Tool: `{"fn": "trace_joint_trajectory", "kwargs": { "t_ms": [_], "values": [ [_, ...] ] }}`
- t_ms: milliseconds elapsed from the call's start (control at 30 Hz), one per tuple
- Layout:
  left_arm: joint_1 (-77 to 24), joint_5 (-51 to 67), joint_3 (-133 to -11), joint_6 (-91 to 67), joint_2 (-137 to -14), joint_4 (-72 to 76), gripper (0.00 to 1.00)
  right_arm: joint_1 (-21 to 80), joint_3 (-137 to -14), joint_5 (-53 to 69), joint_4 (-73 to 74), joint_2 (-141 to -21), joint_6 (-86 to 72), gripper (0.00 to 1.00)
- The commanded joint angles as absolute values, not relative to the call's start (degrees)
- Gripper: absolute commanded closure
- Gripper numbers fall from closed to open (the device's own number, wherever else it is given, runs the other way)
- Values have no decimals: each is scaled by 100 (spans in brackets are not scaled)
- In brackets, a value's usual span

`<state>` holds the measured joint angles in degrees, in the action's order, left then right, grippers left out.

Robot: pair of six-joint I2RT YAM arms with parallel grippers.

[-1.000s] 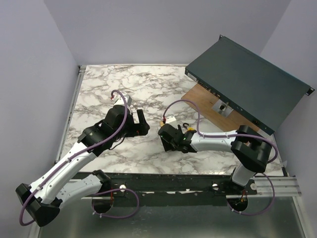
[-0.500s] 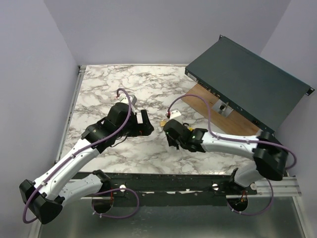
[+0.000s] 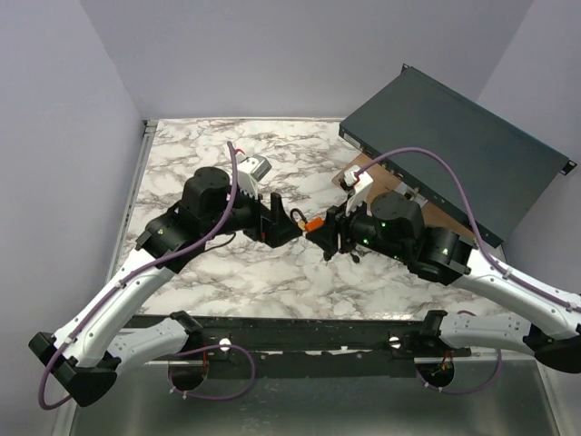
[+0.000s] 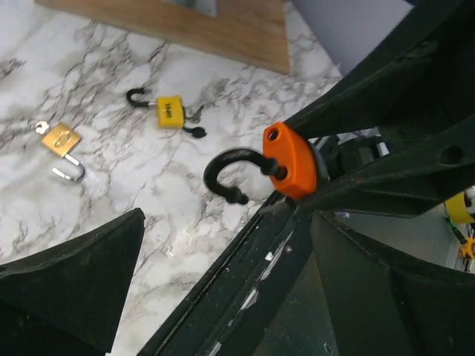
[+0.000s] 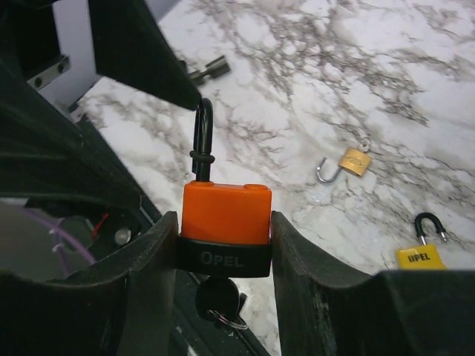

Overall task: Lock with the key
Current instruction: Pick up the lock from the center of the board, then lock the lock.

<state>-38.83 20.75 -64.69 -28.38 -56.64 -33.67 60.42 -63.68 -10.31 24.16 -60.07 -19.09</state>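
Observation:
An orange padlock [image 5: 225,215] with its black shackle [image 5: 203,141] swung open is clamped between my right gripper's [image 5: 223,219] fingers, held above the marble table [image 3: 227,272]. A black-headed key [image 5: 217,297] on a ring sticks out of its underside. In the top view the padlock [image 3: 313,222] hangs between the two grippers at mid-table. My left gripper [image 3: 283,227] is open, facing the padlock's shackle end. In the left wrist view the shackle [image 4: 226,170] and orange body [image 4: 291,162] sit just beyond my left gripper [image 4: 215,222], by its right finger [image 4: 245,297].
On the marble lie a yellow padlock [image 4: 170,111] with a key beside it and a brass padlock [image 4: 61,141], both with open shackles. A wooden board [image 3: 363,177] lies at the back right, under a tilted dark metal box [image 3: 454,150].
The right gripper closed on the orange padlock and lifted it off the table toward the middle. The left arm swung right and up to meet its shackle end.

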Motion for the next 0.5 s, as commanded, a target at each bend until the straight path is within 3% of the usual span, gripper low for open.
{"fn": "trace_joint_trajectory", "kwargs": {
  "t_ms": [0,300,467],
  "values": [
    [-3858,3095,-6872,-2187,-5473,-3024,11,6073,-6831,362,2883,-5816,-1626,93],
    [-3858,4161,-7108,-1938,-5456,-3035,40,6075,-7389,1072,3125,-5617,-1656,92],
    [-3854,4575,-7075,-2115,-5465,-2781,50,6074,-7471,1150,3168,-5627,-1666,92]
  ]
}}
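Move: The orange lock, held in the right fingers, lies about 6 cm to the left hand's right, 2 cm back and nearly level, with its black shackle reaching towards that hand. Its middle is about 1 cm ahead of the right hand and 2 cm to its left. From the right hand, the brass lock lies some 14 cm ahead, 4 cm left; the yellow lock roughly 10 cm ahead, 11 cm right; both about 27 cm below. Both hands rise and draw back about 5–6 cm, left fingers half closing around the right-held orange lock's shackle. ##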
